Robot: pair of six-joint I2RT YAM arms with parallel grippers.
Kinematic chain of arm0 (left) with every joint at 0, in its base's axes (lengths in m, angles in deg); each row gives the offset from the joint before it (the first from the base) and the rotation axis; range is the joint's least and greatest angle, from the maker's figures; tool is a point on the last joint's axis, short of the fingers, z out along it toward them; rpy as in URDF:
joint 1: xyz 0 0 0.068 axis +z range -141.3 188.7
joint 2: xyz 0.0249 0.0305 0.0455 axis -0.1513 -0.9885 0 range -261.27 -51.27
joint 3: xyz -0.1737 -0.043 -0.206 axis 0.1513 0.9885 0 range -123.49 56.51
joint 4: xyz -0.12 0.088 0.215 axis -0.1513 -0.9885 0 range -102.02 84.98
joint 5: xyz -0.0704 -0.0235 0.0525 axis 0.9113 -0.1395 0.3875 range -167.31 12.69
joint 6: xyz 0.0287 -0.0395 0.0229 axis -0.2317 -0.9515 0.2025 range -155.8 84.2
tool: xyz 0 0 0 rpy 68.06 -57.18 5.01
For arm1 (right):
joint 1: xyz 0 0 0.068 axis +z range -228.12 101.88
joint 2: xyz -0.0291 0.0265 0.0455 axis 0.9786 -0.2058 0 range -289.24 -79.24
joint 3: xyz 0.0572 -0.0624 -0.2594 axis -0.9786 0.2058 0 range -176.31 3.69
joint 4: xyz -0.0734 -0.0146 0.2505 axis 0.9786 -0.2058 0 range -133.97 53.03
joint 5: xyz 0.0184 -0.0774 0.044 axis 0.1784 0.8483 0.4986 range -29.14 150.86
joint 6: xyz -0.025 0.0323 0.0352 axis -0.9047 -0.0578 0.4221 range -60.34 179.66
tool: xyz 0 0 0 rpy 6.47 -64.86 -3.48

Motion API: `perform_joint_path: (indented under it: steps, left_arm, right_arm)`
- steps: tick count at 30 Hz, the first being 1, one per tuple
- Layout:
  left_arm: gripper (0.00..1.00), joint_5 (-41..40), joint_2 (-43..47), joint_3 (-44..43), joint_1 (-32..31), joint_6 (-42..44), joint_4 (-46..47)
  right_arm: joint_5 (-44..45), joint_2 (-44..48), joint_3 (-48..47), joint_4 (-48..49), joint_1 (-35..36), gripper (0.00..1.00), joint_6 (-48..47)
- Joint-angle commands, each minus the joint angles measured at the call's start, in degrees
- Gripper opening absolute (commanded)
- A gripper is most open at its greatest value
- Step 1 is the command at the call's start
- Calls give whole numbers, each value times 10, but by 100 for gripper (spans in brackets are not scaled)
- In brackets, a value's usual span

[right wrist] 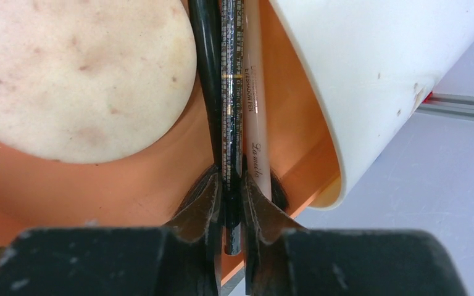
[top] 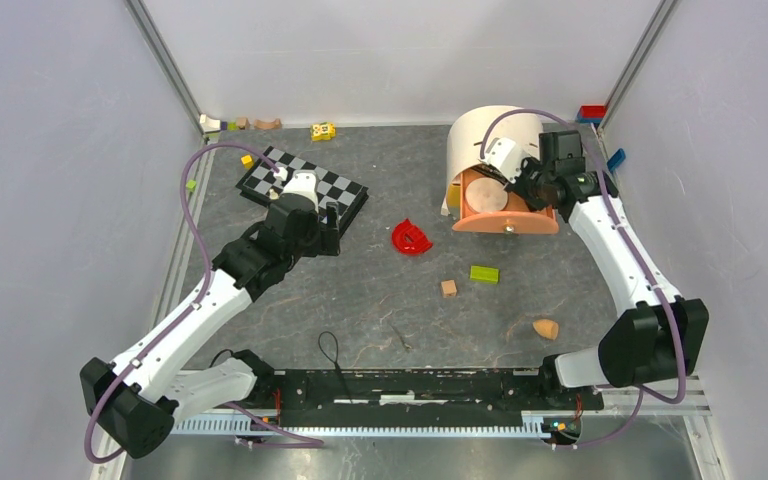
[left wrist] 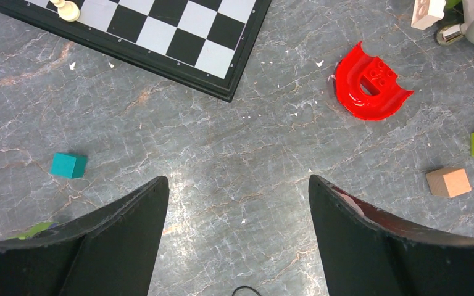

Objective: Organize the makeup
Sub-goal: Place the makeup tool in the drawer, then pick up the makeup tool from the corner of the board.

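My right gripper [right wrist: 231,185] reaches into an orange makeup case [right wrist: 129,185] under its curved white lid [right wrist: 376,61], at the back right of the table. Its jaws are shut on a black-gold tube [right wrist: 231,92]. A pink stick [right wrist: 254,92] lies along the tube's right side and a black handle [right wrist: 205,61] along its left. A round peach compact [right wrist: 80,74] fills the case's left part. An orange teardrop sponge [top: 546,328] lies alone near the right arm's base. My left gripper [left wrist: 237,185] hangs open over bare table, holding nothing.
A chessboard [top: 305,185] with a white pawn [left wrist: 68,10] lies under the left wrist. A red curved piece [top: 410,238], a green block [top: 484,273] and a wooden block [top: 448,288] sit mid-table. A teal cube [left wrist: 68,164] lies left; small toys line the back wall.
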Motion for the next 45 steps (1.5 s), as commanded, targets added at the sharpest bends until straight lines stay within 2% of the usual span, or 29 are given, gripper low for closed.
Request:
perform_joint_path:
  steps: [1,9,17,28,33,40,45]
  left_arm:
    - [89,-9,-2,-3,3,32,24]
    - [89,-13,-3,-3,3,33,24]
    - [89,-24,-3,-5,7,31,20]
    - [89,-22,0,-6,8,31,20]
    - [89,-23,-7,-17,7,30,11]
    - [86,0,-43,-63,7,1,-20]
    - [84,27,-63,-84,6,-38,-44]
  right_arm:
    - [12,-9,-2,28,-2,19,-5]
    - [-1,-1,-5,36,-2,34,0]
    - [-17,24,-33,35,-2,38,21]
    - [-33,126,-16,37,-2,41,43]
    - [-11,197,23,93,-2,44,104]
    - [65,304,101,204,-2,54,229]
    - [110,353,118,211,-2,55,332]
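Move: The open drawer, into which the black pen is being put, has its middle about 5 cm left of the right hand, 2 cm back and 3 cm below. In it at the same depth, the round disc lies some 10 cm left and 1 cm back; the fan brush's middle is about 6 cm left and 3 cm ahead, with its head almost under the fingertips. From the left hand the drawer is roughly 38 cm right, 7 cm ahead and 3 cm lower. The black pen is let go along the fan brush, beside the pink pen, as the right fingers part to about half open while the hand eases 1 cm forward. Then the empty hand climbs some 15 cm out of the drawer and draws back about 8 cm, its fingers tilting up by some 35 degrees while the wrist rolls left side up and turns a little clockwise. ##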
